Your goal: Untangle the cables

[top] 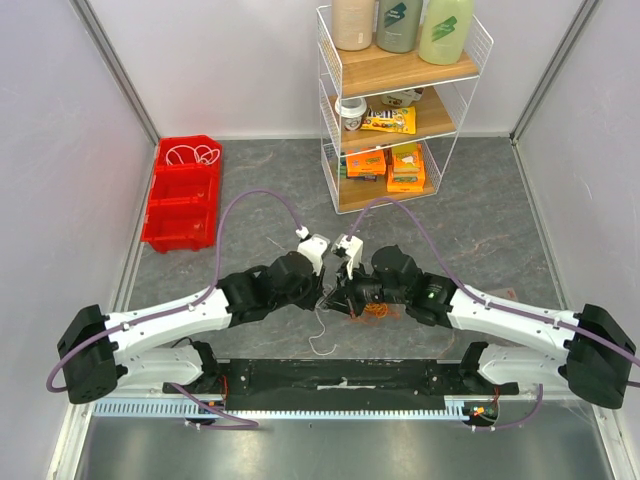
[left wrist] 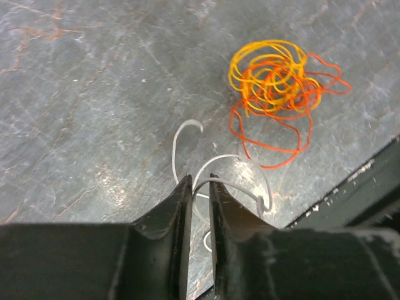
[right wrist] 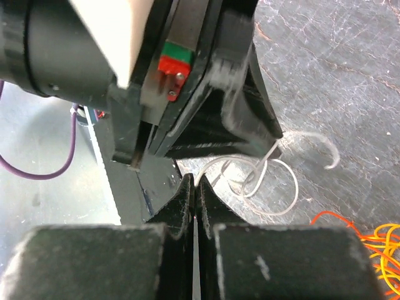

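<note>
A white cable (left wrist: 232,159) hangs in loose loops above the grey tabletop; it also shows in the top view (top: 320,338) and the right wrist view (right wrist: 282,199). My left gripper (left wrist: 200,182) is closing on the white cable, which arches out from between its tips. My right gripper (right wrist: 196,180) is shut on another stretch of the same cable, a short way from the left gripper's fingertips (right wrist: 274,139). Both grippers meet near the table's front centre, left (top: 322,290) and right (top: 345,296). An orange and yellow tangle (left wrist: 275,81) lies just beyond the white loops, apart from both grippers, and shows in the top view (top: 378,312).
Red bins (top: 180,210) stand at the back left, the far one holding a white cable coil (top: 192,155). A wire shelf (top: 395,110) with bottles and boxes stands at the back. The black front rail (left wrist: 365,190) runs close to the white loops.
</note>
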Motion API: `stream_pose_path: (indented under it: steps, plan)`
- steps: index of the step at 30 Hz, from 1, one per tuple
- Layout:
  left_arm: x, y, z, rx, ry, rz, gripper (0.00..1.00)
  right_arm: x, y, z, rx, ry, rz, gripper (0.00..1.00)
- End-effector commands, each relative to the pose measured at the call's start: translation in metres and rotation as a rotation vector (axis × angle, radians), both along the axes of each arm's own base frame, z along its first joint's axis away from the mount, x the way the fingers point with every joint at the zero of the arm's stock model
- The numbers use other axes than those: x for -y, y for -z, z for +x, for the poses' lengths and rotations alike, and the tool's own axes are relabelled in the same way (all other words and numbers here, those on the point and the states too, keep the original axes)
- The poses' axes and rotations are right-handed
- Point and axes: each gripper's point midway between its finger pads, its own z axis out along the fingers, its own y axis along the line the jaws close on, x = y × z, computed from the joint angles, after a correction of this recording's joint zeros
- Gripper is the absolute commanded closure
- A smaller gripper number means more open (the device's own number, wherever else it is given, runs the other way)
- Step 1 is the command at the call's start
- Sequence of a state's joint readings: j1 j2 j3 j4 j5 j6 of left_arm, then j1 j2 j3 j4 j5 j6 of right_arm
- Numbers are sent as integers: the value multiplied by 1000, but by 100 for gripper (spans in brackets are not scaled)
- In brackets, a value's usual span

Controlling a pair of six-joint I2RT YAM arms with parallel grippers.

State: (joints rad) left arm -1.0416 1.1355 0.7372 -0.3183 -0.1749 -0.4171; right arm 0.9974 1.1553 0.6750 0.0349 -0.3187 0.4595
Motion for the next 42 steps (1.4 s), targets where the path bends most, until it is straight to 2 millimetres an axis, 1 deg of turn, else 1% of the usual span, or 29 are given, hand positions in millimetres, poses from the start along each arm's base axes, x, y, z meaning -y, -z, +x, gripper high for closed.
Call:
stream_pose_path:
  steps: [1, 3, 5, 6, 7, 8, 9, 10, 12, 13, 16, 20, 23, 26, 29, 31, 33, 34, 37, 40, 41, 42]
  plan:
    - [-17, -13, 28, 113, -191, -5, 86, -7, -16, -2, -15, 1, 91, 100]
    - [-36, -11, 37, 114, -352, 19, 98, -7, -10, 2, -29, 40, 74, 100]
    - [-61, -7, 42, 113, -518, 66, 98, -4, -1, 20, -2, 177, 11, 100]
    - [-71, -6, 43, 115, -580, 75, 98, 0, 7, 28, 7, 263, -45, 100]
    - [-79, -6, 44, 112, -650, 61, 98, 5, 9, 42, 23, 382, -77, 100]
    - [-84, -7, 43, 115, -686, 50, 98, 15, 18, 49, 11, 483, -135, 100]
    - [-86, -10, 43, 121, -707, 29, 98, 21, 23, 56, 15, 574, -169, 100]
    - [-87, -12, 41, 123, -716, 7, 98, 27, 23, 65, 15, 672, -180, 100]
    - [-90, -16, 40, 124, -745, -32, 98, 36, 33, 74, 22, 797, -208, 100]
    - [-93, -18, 38, 122, -763, -50, 98, 39, 39, 78, 29, 842, -222, 100]
    - [-97, -17, 32, 105, -775, -74, 98, 46, 42, 93, 55, 973, -210, 95]
    - [-100, -18, 23, 81, -775, -118, 98, 52, 37, 109, 104, 1090, -189, 90]
    - [-100, -18, 16, 56, -769, -171, 98, 53, 35, 117, 128, 1146, -175, 86]
    - [-98, -24, 12, 47, -754, -221, 98, 55, 36, 122, 131, 1185, -160, 84]
    - [-97, -28, 9, 48, -726, -240, 98, 51, 36, 128, 128, 1176, -133, 85]
    - [-99, -29, 7, 49, -716, -247, 98, 56, 37, 132, 138, 1194, -141, 85]
    - [-104, -30, 5, 47, -720, -258, 99, 72, 40, 137, 146, 1241, -148, 84]
    - [-107, -32, 5, 50, -728, -268, 98, 81, 44, 140, 146, 1262, -157, 82]
    - [-119, -35, 2, 51, -762, -281, 98, 111, 46, 147, 156, 1323, -174, 71]
    - [-131, -43, 1, 69, -790, -288, 98, 143, 52, 154, 167, 1370, -219, 69]
    - [-134, -47, 1, 79, -789, -290, 98, 151, 54, 156, 169, 1363, -239, 69]
    - [-134, -52, 1, 86, -781, -300, 98, 156, 52, 159, 180, 1354, -239, 69]
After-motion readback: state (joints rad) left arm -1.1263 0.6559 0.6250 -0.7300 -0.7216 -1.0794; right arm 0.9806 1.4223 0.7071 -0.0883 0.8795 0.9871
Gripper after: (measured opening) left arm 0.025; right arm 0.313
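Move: The white cable runs between my left hand's parted fingertips, and another part is already pinched in my right fingertips. The orange cable lies on the table about 10 cm to my right hand's right, 1 cm ahead of it and 15 cm below; from my left hand that is some 14 cm right, 3 cm back and 11 cm down. The red tray sits roughly 36 cm left of my left hand, 27 cm ahead and 10 cm below. I shut my left fingers on the white cable and, keeping the pinch, edge forward a little, then carry it about 12 cm left, rising slightly while the wrist turns some 40 degrees counter-clockwise. My right hand swings forward away from the white cable, sinking and turning clockwise, opens partway to let go of that cable, then veers right past the orange cable to a spot beyond it. ##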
